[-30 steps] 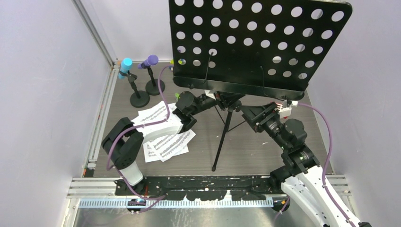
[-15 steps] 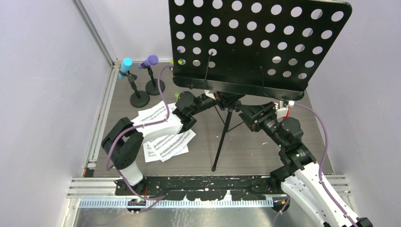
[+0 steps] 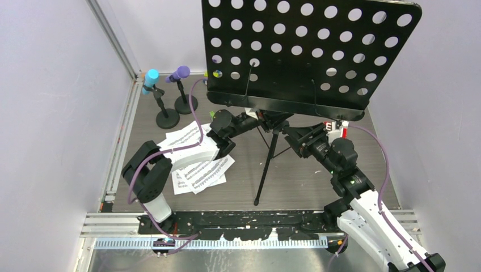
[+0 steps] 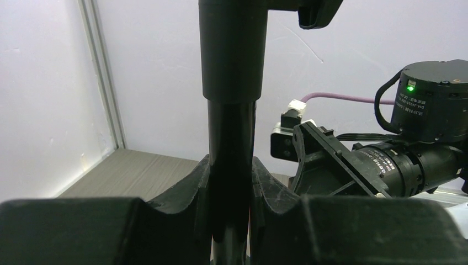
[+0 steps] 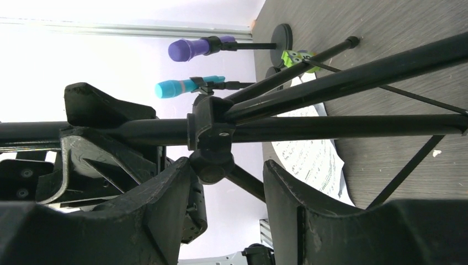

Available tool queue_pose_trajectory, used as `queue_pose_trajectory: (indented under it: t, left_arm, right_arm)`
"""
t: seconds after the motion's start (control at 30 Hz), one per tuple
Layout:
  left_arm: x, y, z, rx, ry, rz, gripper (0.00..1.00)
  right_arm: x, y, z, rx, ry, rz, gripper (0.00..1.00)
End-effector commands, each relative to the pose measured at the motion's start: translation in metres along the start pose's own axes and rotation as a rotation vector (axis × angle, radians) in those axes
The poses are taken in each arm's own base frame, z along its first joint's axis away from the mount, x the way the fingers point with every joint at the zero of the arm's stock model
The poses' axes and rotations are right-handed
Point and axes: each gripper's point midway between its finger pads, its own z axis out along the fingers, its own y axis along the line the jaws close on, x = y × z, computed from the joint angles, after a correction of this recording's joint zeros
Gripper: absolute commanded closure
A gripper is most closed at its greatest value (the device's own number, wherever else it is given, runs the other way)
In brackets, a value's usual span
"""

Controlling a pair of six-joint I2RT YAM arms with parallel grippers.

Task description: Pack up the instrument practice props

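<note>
The black perforated music rack [image 3: 306,51] stands upright on its tripod legs [image 3: 266,170]. My left gripper [image 3: 258,120] is shut on the stand's black pole [image 4: 232,138], just below the thicker collar. My right gripper [image 3: 290,132] comes in from the right, open, its fingers either side of the tripod hub's knob [image 5: 212,165]; the knob sits against one finger [image 5: 165,193]. White sheet-music pages [image 3: 198,170] lie on the table under the left arm. The cyan microphone [image 3: 151,78] and purple microphone [image 3: 180,73] sit in their short round-based holders [image 3: 168,119] at the back left.
White walls close in on the left and right, with an aluminium rail [image 3: 122,136] along the table's left edge. A small green and yellow toy [image 5: 298,57] lies on the table behind the stand. The right arm's wrist [image 4: 386,160] is close to the left gripper.
The right arm has moved left, closer to the stand's hub, and its jaws have narrowed. The left gripper keeps its hold on the pole.
</note>
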Motion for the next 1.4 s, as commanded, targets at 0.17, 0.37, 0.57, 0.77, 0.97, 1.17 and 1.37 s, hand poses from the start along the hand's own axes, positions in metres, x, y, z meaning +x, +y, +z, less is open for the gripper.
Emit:
queue_pose_trajectory:
  t: [0.17,0.37,0.57,0.77,0.97,1.17,1.37]
  left_arm:
    - [0.018,-0.006,-0.005,0.023,0.056,-0.073,1.0]
    - [0.019,-0.006,-0.004,0.024,0.053,-0.075,1.0]
    - [0.021,-0.005,-0.004,0.024,0.052,-0.075,1.0]
    - [0.021,-0.007,-0.003,0.034,0.053,-0.082,1.0]
    - [0.026,-0.008,-0.003,0.042,0.062,-0.091,1.0]
    - [0.025,-0.008,-0.003,0.043,0.059,-0.086,1.0]
    - [0.024,-0.008,-0.001,0.051,0.057,-0.088,1.0]
  right_arm:
    - [-0.005,0.02,0.004,-0.079,-0.018,-0.006,0.49]
    - [-0.003,0.017,0.003,-0.076,-0.007,-0.008,0.69]
    - [-0.001,0.013,0.003,-0.066,-0.001,-0.027,0.92]
    - [0.0,0.013,0.006,-0.07,0.019,-0.276,1.0]
    - [0.001,0.017,0.009,-0.162,0.026,-0.581,0.99]
    - [-0.004,0.026,0.007,-0.232,-0.008,-0.817,0.99]
    - [-0.009,0.029,0.003,-0.283,-0.058,-1.009,0.99]
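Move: Just beyond the right fingertips, about 1 cm ahead, 1 cm left and 1 cm up, is the music stand's clamp knob. The stand's pole runs 3 cm ahead and 2 cm left of that hand, and the left gripper clasps it some 4 cm ahead, 2 cm left and 9 cm up. The red keypad lies about 8 cm ahead, 17 cm right and 25 cm below. From the left hand, the knob is 3 cm back, 1 cm right and 8 cm down. Closing its half-open fingers on the clamp knob while rising about 1 cm, the right hand pinches it, then stays nearly in place and rolls some 45 degrees about its own finger line, counter-clockwise as seen from behind the hand. The left hand holds still and keeps its grip on the pole above. ##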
